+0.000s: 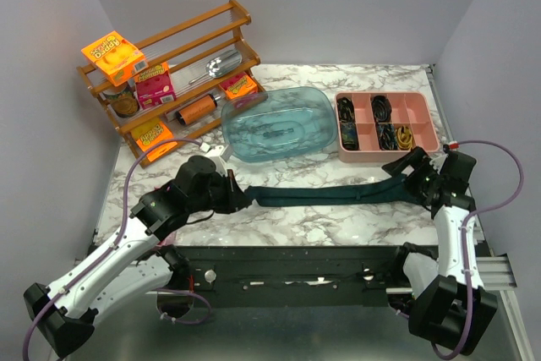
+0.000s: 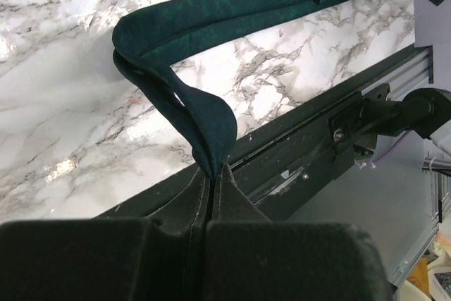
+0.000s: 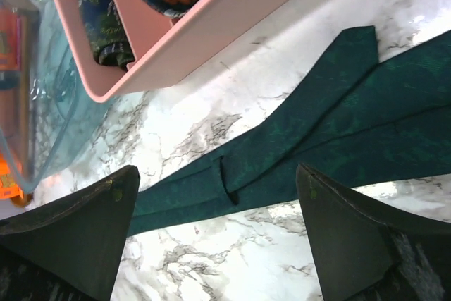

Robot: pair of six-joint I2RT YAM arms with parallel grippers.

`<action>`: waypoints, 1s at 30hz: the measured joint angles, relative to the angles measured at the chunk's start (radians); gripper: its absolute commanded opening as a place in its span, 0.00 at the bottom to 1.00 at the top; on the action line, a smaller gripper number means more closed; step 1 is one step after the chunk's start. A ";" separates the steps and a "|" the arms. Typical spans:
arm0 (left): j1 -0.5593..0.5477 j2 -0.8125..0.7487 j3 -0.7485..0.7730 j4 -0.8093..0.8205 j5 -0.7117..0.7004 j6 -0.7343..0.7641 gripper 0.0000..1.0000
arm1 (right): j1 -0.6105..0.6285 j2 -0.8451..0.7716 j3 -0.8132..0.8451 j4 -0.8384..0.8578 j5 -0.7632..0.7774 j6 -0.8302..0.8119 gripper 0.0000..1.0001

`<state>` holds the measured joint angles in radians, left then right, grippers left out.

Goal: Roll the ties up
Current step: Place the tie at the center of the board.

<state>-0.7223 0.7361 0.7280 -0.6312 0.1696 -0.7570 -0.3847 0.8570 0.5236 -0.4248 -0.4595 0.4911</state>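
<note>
A dark teal tie [image 1: 325, 193] lies stretched across the marble table between both arms. My left gripper [image 1: 239, 199] is shut on the tie's folded left end; in the left wrist view the fabric loop [image 2: 201, 121] rises out of the pinched fingertips [image 2: 213, 174]. My right gripper [image 1: 404, 177] stands open above the tie's other end. In the right wrist view its two fingers [image 3: 106, 209] straddle the tie [image 3: 296, 139], where a narrow pointed tail lies on the broader blade, and nothing is between them.
A translucent blue tub [image 1: 279, 123] sits at the centre back. A pink compartment tray [image 1: 387, 124] with rolled ties stands right of it, close to my right gripper. A wooden rack [image 1: 169, 73] with boxes and cans is at the back left. The table's near edge has a black rail [image 1: 304, 259].
</note>
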 measured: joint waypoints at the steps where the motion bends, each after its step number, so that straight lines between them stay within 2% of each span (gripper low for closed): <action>1: 0.000 0.000 0.000 -0.011 0.000 -0.002 0.00 | 0.010 0.009 0.002 -0.002 -0.006 -0.007 1.00; 7: 0.000 0.000 0.000 -0.084 -0.012 -0.020 0.00 | 0.109 0.129 0.039 -0.005 -0.016 -0.046 0.99; 17: 0.000 -0.040 -0.011 -0.219 -0.089 -0.095 0.00 | 0.484 0.299 0.193 -0.018 0.061 -0.074 0.99; 30: 0.000 0.217 0.111 -0.466 -0.209 -0.092 0.00 | 0.787 0.577 0.407 -0.063 0.156 -0.166 0.99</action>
<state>-0.7219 0.9527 0.8387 -1.0973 -0.0391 -0.8486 0.4019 1.4342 0.9306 -0.4873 -0.3035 0.3252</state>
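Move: The left hand already holds the tie's left end. The lying tie's middle is about 24 cm to its right, 9 cm ahead and 14 cm below. From the open right hand that middle is some 16 cm left, 2 cm back and 8 cm down; the pink divided box is about 15 cm ahead and 4 cm left, the teal tray 16 cm ahead and 34 cm left. Left hand draws the pinched tie end left and down about 9 cm; open right hand sweeps 19 cm left above the tie. ##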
